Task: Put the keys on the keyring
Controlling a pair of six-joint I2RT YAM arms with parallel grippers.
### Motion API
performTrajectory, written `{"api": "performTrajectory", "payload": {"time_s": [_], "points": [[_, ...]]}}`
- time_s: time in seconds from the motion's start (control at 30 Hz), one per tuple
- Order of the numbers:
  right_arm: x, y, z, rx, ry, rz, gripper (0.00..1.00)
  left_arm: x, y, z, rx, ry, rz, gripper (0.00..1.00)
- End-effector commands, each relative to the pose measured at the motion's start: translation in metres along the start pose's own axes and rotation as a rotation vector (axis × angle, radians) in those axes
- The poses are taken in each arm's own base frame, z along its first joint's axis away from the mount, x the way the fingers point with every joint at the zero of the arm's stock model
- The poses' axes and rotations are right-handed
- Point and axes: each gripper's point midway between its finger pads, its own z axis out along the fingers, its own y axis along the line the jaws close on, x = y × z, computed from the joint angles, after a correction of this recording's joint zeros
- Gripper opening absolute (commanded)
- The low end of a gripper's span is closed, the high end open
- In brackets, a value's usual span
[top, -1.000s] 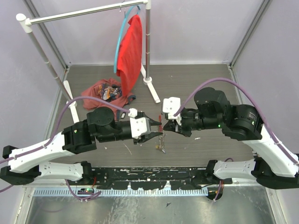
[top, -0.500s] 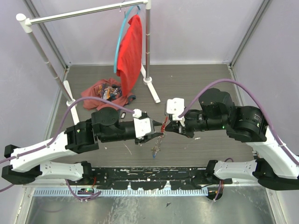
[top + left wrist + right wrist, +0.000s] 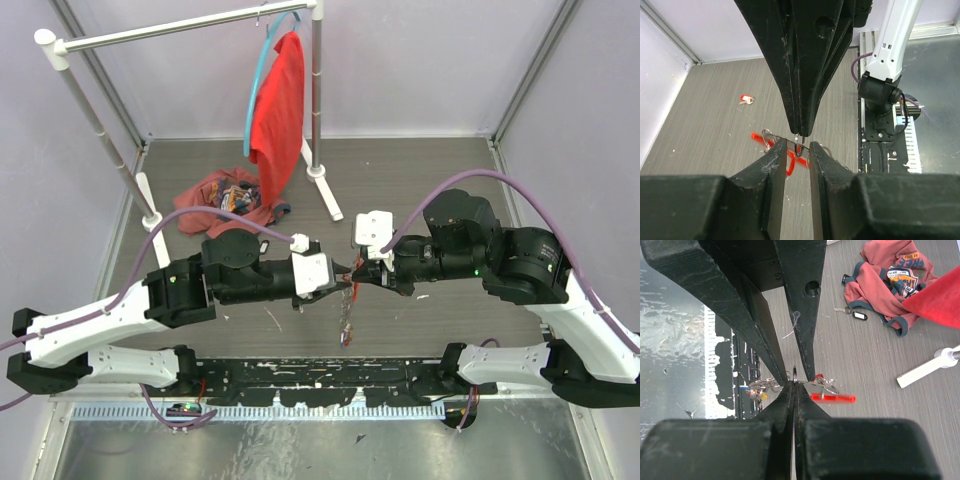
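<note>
The keyring [image 3: 799, 143] is a thin metal ring held in the air between both arms. My right gripper [image 3: 794, 385] is shut on it, edge-on [image 3: 795, 373]. My left gripper [image 3: 798, 146] faces it, jaws a narrow gap apart with the ring inside the gap. From the top, the left gripper [image 3: 343, 271] and right gripper [image 3: 358, 277] meet tip to tip. The red strap tag [image 3: 832, 398] and bead chain [image 3: 346, 322] hang below, with small keys [image 3: 757, 386] bunched on the chain. A red-headed key [image 3: 745, 100] lies on the floor.
A crumpled red shirt [image 3: 215, 195] lies at the back left, with a black fob [image 3: 859, 316] and a key beside it. A red cloth [image 3: 280, 110] hangs from the white rack, whose foot [image 3: 325, 190] stands behind the grippers.
My left gripper slid right up to the right gripper's tips and its jaws narrowed around the ring. The chain swung from the left and now hangs straight down.
</note>
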Motion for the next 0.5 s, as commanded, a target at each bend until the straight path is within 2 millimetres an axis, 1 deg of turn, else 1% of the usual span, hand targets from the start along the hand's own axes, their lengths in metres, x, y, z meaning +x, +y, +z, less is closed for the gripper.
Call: {"api": "performTrajectory", "payload": {"time_s": [0.0, 0.1, 0.17, 0.23, 0.3, 0.33, 0.47], "points": [[-0.0174, -0.0031, -0.0025, 0.011, -0.072, -0.037, 0.01, -0.0243, 0.0039, -0.0066, -0.006, -0.061, 0.006, 0.31], [-0.0168, -0.0028, -0.0019, 0.009, -0.069, -0.036, 0.01, -0.0251, 0.0042, -0.007, -0.006, -0.062, 0.007, 0.3], [-0.0157, -0.0027, -0.0015, 0.007, -0.064, -0.034, 0.01, -0.0248, 0.0041, -0.0062, -0.005, -0.058, 0.006, 0.27], [-0.0158, -0.0025, -0.0012, 0.006, -0.064, -0.035, 0.01, -0.025, 0.0039, -0.0048, -0.002, -0.054, 0.003, 0.2], [-0.0162, -0.0027, -0.0015, 0.007, -0.065, -0.034, 0.01, -0.0249, 0.0041, -0.0036, -0.001, -0.046, -0.002, 0.04], [-0.0165, -0.0029, -0.0015, 0.008, -0.066, -0.036, 0.01, -0.0257, 0.0043, -0.0032, 0.0, -0.043, -0.003, 0.0], [-0.0216, -0.0033, -0.0038, 0.014, -0.094, -0.047, 0.01, -0.025, 0.0001, -0.0017, 0.025, -0.029, -0.009, 0.0]]}}
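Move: The small metal loop of the keyring sits between the left hand's parted fingertips, about 1 cm to the right of the left hand point and level with it. From the right hand, which already pinches it, the loop is about 1 cm to the left. Hanging from the loop are the red tag, some 3 cm ahead of the left hand and 5 cm below, and the metal coil, about 5 cm back and 6 cm below; both are about 1 cm to the left hand's right. The left hand stays almost in place with its fingers pointing right, tip to tip with the right hand, and after a brief hold shuts them from about a third open to closed, pinching the metal loop between its fingertips while rising only some 0.5 cm. The right hand stands still and keeps its shut pinch on the loop from the other side, steadying it with the coil and red tag hanging below. ##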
